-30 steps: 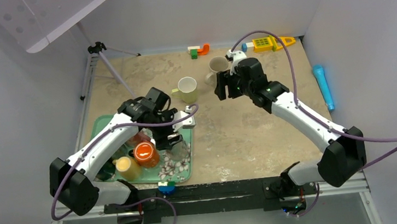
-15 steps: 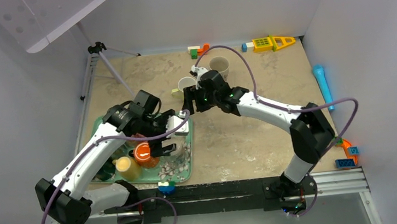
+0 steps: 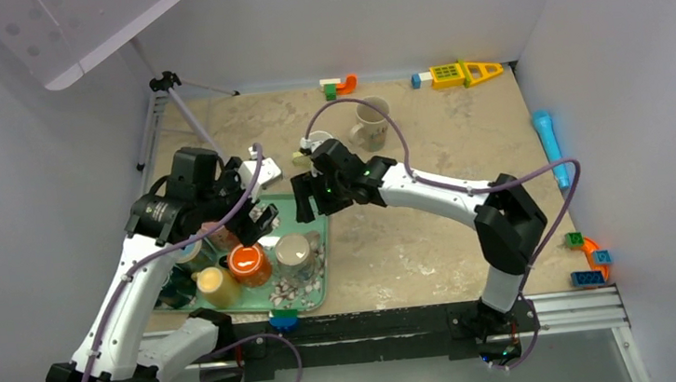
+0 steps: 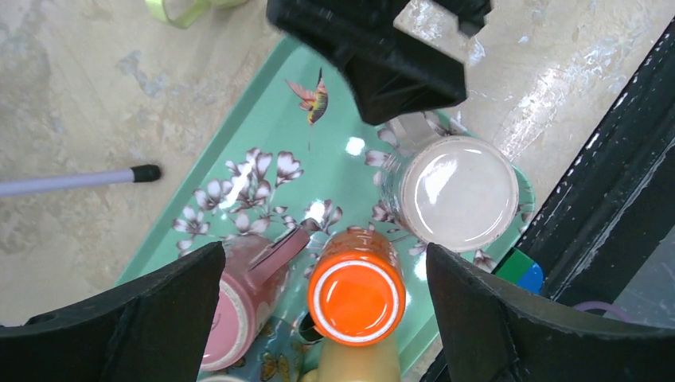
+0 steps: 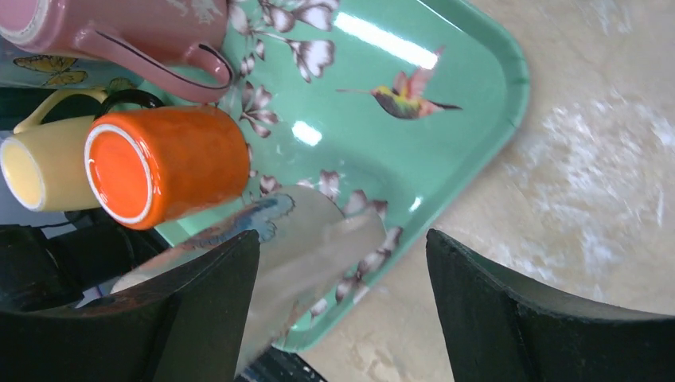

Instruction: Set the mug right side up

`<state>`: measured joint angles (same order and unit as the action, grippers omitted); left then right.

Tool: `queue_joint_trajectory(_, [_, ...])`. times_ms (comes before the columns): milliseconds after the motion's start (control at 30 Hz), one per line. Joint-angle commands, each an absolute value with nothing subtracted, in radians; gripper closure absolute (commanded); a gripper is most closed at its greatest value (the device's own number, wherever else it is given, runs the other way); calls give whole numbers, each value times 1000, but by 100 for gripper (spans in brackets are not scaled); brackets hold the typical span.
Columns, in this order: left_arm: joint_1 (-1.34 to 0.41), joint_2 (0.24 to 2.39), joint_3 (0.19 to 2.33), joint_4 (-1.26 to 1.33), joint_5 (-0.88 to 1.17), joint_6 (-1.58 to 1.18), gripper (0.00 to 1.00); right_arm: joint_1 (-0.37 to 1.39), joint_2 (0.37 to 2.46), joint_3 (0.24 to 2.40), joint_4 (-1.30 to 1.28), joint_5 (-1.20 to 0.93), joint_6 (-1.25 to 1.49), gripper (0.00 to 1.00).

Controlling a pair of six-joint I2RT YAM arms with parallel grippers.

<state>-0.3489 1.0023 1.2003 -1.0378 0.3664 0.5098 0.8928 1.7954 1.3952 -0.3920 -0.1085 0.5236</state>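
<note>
Several mugs stand bottom up on the green flowered tray (image 3: 310, 214): an orange mug (image 3: 248, 263) (image 4: 356, 296) (image 5: 159, 163), a pale grey mug (image 3: 292, 251) (image 4: 458, 189) (image 5: 278, 247) and a yellow mug (image 3: 214, 285). A pink mug (image 4: 243, 310) (image 5: 119, 32) stands bottom up beside them. My left gripper (image 3: 258, 222) (image 4: 325, 263) hangs open above the orange mug, touching nothing. My right gripper (image 3: 302, 199) (image 5: 342, 239) is open over the tray's far right corner. The blurred grey mug lies partly between its fingers, below them.
A light green mug (image 3: 315, 141) and a beige mug (image 3: 371, 120) stand upright on the table behind the right arm. A tripod (image 3: 178, 103) is at the back left, toys (image 3: 454, 73) along the back wall, a blue cylinder (image 3: 550, 147) at the right.
The right arm swung from the beige mug at the back down to the tray's corner. The left arm drew back to the left and its jaws spread wider.
</note>
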Motion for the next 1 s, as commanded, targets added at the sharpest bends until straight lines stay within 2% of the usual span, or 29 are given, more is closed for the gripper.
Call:
queue_joint_trajectory(0, [-344,1041,1193,-1003,375,419,0,858,1691,1322,-365,-92,640,19])
queue_joint_trajectory(267, [-344,1014,1164,-982,376,405,0,860,1752,1279,-436,-199,1007,18])
queue_joint_trajectory(433, [-344,990,1145,-975,388,417,0,864,1699,1191,-303,-265,1205,19])
queue_joint_trajectory(700, [-343,994,1140,-975,397,424,0,893,1745,1117,-152,-382,1294,22])
queue_joint_trajectory(967, [-343,992,1134,-969,397,425,0,907,1780,1136,-55,-392,1332,25])
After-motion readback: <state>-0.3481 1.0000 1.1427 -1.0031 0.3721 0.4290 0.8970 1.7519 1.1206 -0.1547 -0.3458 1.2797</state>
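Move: Lying behind and below the open right hand, the upside-down clear mug stands roughly 9 cm back, 4 cm left and 8 cm down. The orange mug sits some 10 cm to the left of the clear one and level with it; the upright light-green mug is about 14 cm ahead of the right hand and 3 cm to its right. From the left hand, the clear mug is about 4 cm back, 7 cm right and 17 cm below. Swinging in towards the clear mug, the right hand first slips some 2 cm right, then draws back about 6 cm while sinking 4 cm, and finally eases 4 cm left and rises a little. Meanwhile it rolls some 40 degrees clockwise about its fingers' line, bringing the open fingers up to the mug's handle side; contact can't be made out. ##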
